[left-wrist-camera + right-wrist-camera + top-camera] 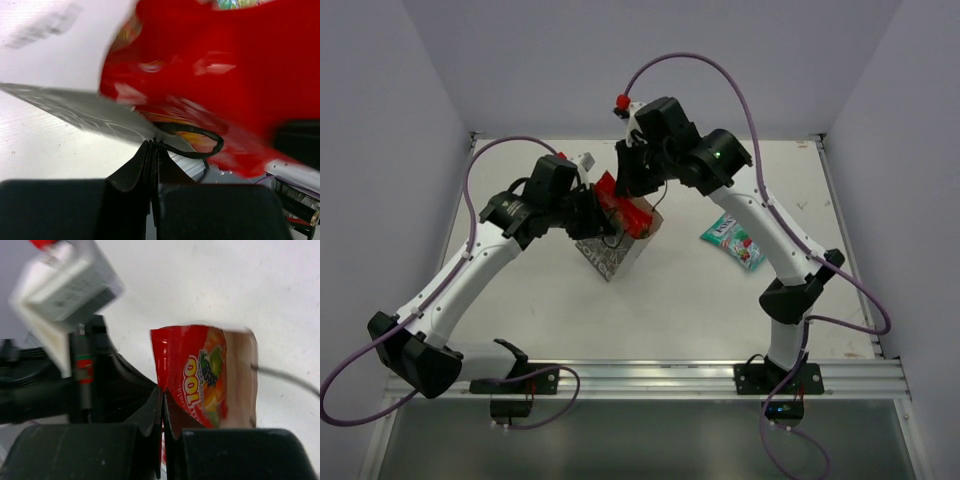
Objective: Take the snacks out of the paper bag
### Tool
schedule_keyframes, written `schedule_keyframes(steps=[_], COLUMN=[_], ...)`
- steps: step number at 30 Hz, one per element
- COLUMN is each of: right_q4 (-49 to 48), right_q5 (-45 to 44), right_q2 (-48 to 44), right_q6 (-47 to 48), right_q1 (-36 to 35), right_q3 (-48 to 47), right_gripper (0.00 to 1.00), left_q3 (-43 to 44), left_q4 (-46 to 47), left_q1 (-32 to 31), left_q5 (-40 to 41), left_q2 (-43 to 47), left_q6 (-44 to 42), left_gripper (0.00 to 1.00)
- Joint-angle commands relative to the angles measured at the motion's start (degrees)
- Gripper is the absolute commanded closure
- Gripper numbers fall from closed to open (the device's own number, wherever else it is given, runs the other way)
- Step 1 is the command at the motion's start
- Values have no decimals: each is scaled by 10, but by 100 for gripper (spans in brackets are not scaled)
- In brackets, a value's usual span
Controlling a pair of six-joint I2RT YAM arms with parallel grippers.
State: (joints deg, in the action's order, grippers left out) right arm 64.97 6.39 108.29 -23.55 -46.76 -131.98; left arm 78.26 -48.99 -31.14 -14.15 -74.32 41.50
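The paper bag (pixel 607 254) stands at the middle of the table. My left gripper (pixel 594 217) is shut on its black loop handle (pixel 200 142). A bright red snack (pixel 625 208) sticks up out of the bag's mouth. My right gripper (pixel 628 184) is shut on that packet's edge from above. The right wrist view shows the red snack (pixel 197 375) with fruit print caught between the fingers, the beige bag (pixel 243 380) behind it. A teal snack (pixel 733 240) lies flat on the table to the right. The red snack (pixel 225 75) fills the left wrist view.
The two wrists are close together over the bag, and the left arm's wrist camera box (pixel 60 290) shows in the right wrist view. Purple cables loop above both arms. Grey walls enclose the white table (pixel 670 310) on three sides.
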Motion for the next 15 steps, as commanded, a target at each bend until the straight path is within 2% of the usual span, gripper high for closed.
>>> schedule_keyframes(steps=[1,7,15], right_q4=[-19,-26,-42], right_q5=[-18,-36,-54], right_q2=[-33,-61,-86], right_q6=[8,4,7], right_q1=[-2,-2,-2], right_q3=[-98,-56,-75], right_gripper=[100,100,100], left_q3=[-6,-22,-32], left_q4=[-1,7,2], left_q1=[4,4,5], left_q5=[5,8,7], left_q2=[17,28,32], left_q6=[0,2,1], left_gripper=[100,100,100])
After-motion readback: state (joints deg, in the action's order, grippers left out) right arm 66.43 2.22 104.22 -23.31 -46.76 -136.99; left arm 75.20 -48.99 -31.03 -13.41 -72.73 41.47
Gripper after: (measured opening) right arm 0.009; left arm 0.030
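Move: The right fingers already pinch the top of the red snack packet, whose middle hangs about 8 cm straight below them. Its lower part is in the tilted paper bag, whose middle is about 17 cm straight below the right hand. From the left hand, already on a bag handle, the bag's middle is roughly 4 cm ahead, 3 cm right and 10 cm down. The green packet lies some 11 cm ahead, 22 cm right and 31 cm below the right hand. Keeping its pinch on the red packet's top, the right hand hauls it quickly up, away from the paper bag, by about 6 cm, then eases slightly down while drifting some 2 cm to its right; its fingers tip up a little. The left hand keeps the bag handle pinched against this pull and sinks about 1 cm. ##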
